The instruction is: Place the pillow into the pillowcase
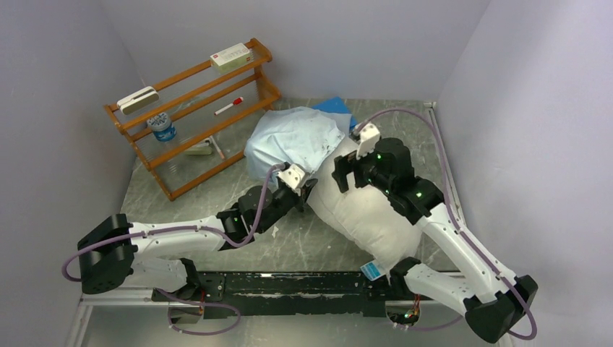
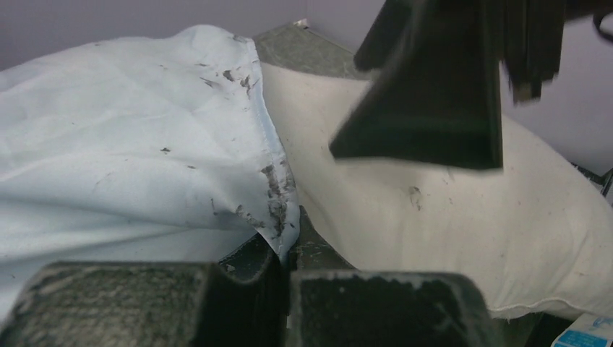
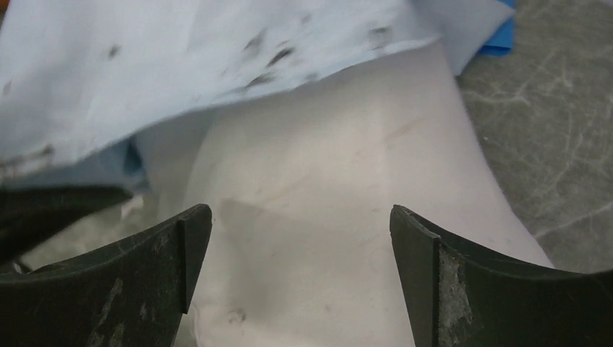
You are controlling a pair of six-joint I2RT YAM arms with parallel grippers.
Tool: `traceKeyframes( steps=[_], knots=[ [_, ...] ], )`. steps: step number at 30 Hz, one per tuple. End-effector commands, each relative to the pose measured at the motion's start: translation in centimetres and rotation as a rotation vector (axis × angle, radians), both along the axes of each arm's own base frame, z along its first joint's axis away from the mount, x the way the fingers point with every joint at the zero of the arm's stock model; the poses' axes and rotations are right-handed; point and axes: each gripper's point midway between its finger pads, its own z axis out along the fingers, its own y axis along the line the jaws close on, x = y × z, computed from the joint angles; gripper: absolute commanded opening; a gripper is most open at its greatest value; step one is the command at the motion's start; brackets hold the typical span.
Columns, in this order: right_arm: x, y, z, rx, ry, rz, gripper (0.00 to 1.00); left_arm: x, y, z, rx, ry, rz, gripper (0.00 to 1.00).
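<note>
The white pillow (image 1: pixel 361 213) lies slanted across the table's right half, its far end inside the mouth of the pale-blue pillowcase (image 1: pixel 293 137). My left gripper (image 1: pixel 309 189) is shut on the pillowcase's smudged hem, at the pillow's left side. In the left wrist view the hem (image 2: pixel 278 210) runs down into that gripper (image 2: pixel 293 260), with the pillow (image 2: pixel 448 217) to its right. My right gripper (image 1: pixel 349 177) hovers open above the pillow near the pillowcase's opening. In the right wrist view that gripper (image 3: pixel 300 217) holds nothing, and the bare pillow (image 3: pixel 318 181) shows below it with the pillowcase (image 3: pixel 181 65) beyond.
A wooden rack (image 1: pixel 195 108) stands at the back left with a bottle (image 1: pixel 163 129), a marker (image 1: pixel 228 106) and small boxes. A bright-blue flat sheet (image 1: pixel 336 106) pokes out behind the pillowcase. Walls close in on three sides. The pillow's blue tag (image 1: pixel 372 271) lies by the right arm's base.
</note>
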Motion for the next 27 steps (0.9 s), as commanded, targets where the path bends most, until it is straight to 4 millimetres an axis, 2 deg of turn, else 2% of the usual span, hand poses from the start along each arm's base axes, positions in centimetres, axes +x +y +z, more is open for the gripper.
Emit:
traceKeyframes(
  steps=[1,7,10,13,15,17,18,19,21,22,25,27],
  knots=[
    [-2.4,1.6,-0.3,-0.178,-0.054,0.271,0.98,-0.5,-1.2,6.6,-0.166,-0.07,-0.053,0.05],
    [-3.4,2.0,-2.0,-0.22,-0.085,0.334,1.0,-0.4,-1.3,7.0,-0.177,-0.082,-0.054,0.05],
    [-2.2,2.0,-3.3,-0.227,-0.078,0.277,1.0,-0.4,-1.1,7.0,-0.19,-0.084,-0.046,0.05],
    [-1.1,2.8,-4.3,-0.219,-0.064,0.267,0.99,-0.4,-1.3,7.2,-0.196,-0.087,-0.051,0.05],
    [-0.7,3.7,-4.7,-0.193,-0.056,0.275,0.95,-0.5,-1.5,7.5,-0.193,-0.089,-0.059,0.05],
    [-0.3,4.6,-4.7,-0.141,-0.051,0.268,0.87,-0.5,-1.5,8.0,-0.199,-0.098,-0.064,0.05],
    [-0.1,5.2,-4.2,-0.107,-0.048,0.267,0.82,-0.6,-1.6,8.4,-0.206,-0.105,-0.069,0.05],
    [-0.2,5.9,-3.6,-0.069,-0.041,0.281,0.7,-0.6,-1.7,8.9,-0.21,-0.112,-0.073,0.05],
    [0.0,7.2,-1.1,0.014,-0.046,0.292,0.15,-0.7,-2.0,10.4,-0.224,-0.133,-0.083,0.05],
    [0.0,7.6,0.6,0.066,-0.062,0.287,0.0,-0.8,-2.2,11.4,-0.231,-0.144,-0.099,0.05],
    [-0.7,7.9,6.6,0.289,-0.117,0.24,0.0,-2.1,-2.9,15.4,-0.265,-0.17,-0.179,0.05],
    [-1.2,6.4,11.5,0.454,-0.18,0.145,0.0,-3.7,-3.4,17.3,-0.262,-0.152,-0.274,0.05]
  ],
)
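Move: The loose pillow fabric by the pillowcase mouth is about 5 cm below my open right hand, 4 cm to its left and 1 cm back. From that hand, the middle of the mouth's hem is some 5 cm ahead, 4 cm left and 4 cm down; the pillow's bulk is roughly 10 cm back, 9 cm right and 12 cm lower. From my left hand, already holding the hem, that fabric is about 5 cm forward, 5 cm right, roughly level. I swing my right hand back about 3 cm and slightly left, turning it some 15 degrees counter-clockwise, then sink and come forward and left to the pillow beside the pillowcase mouth. I shut the fingers on a fold there and lift it some 3 cm. My left hand keeps its pinch on the hem, holding almost still, then rises too, ending about 5 cm up. ##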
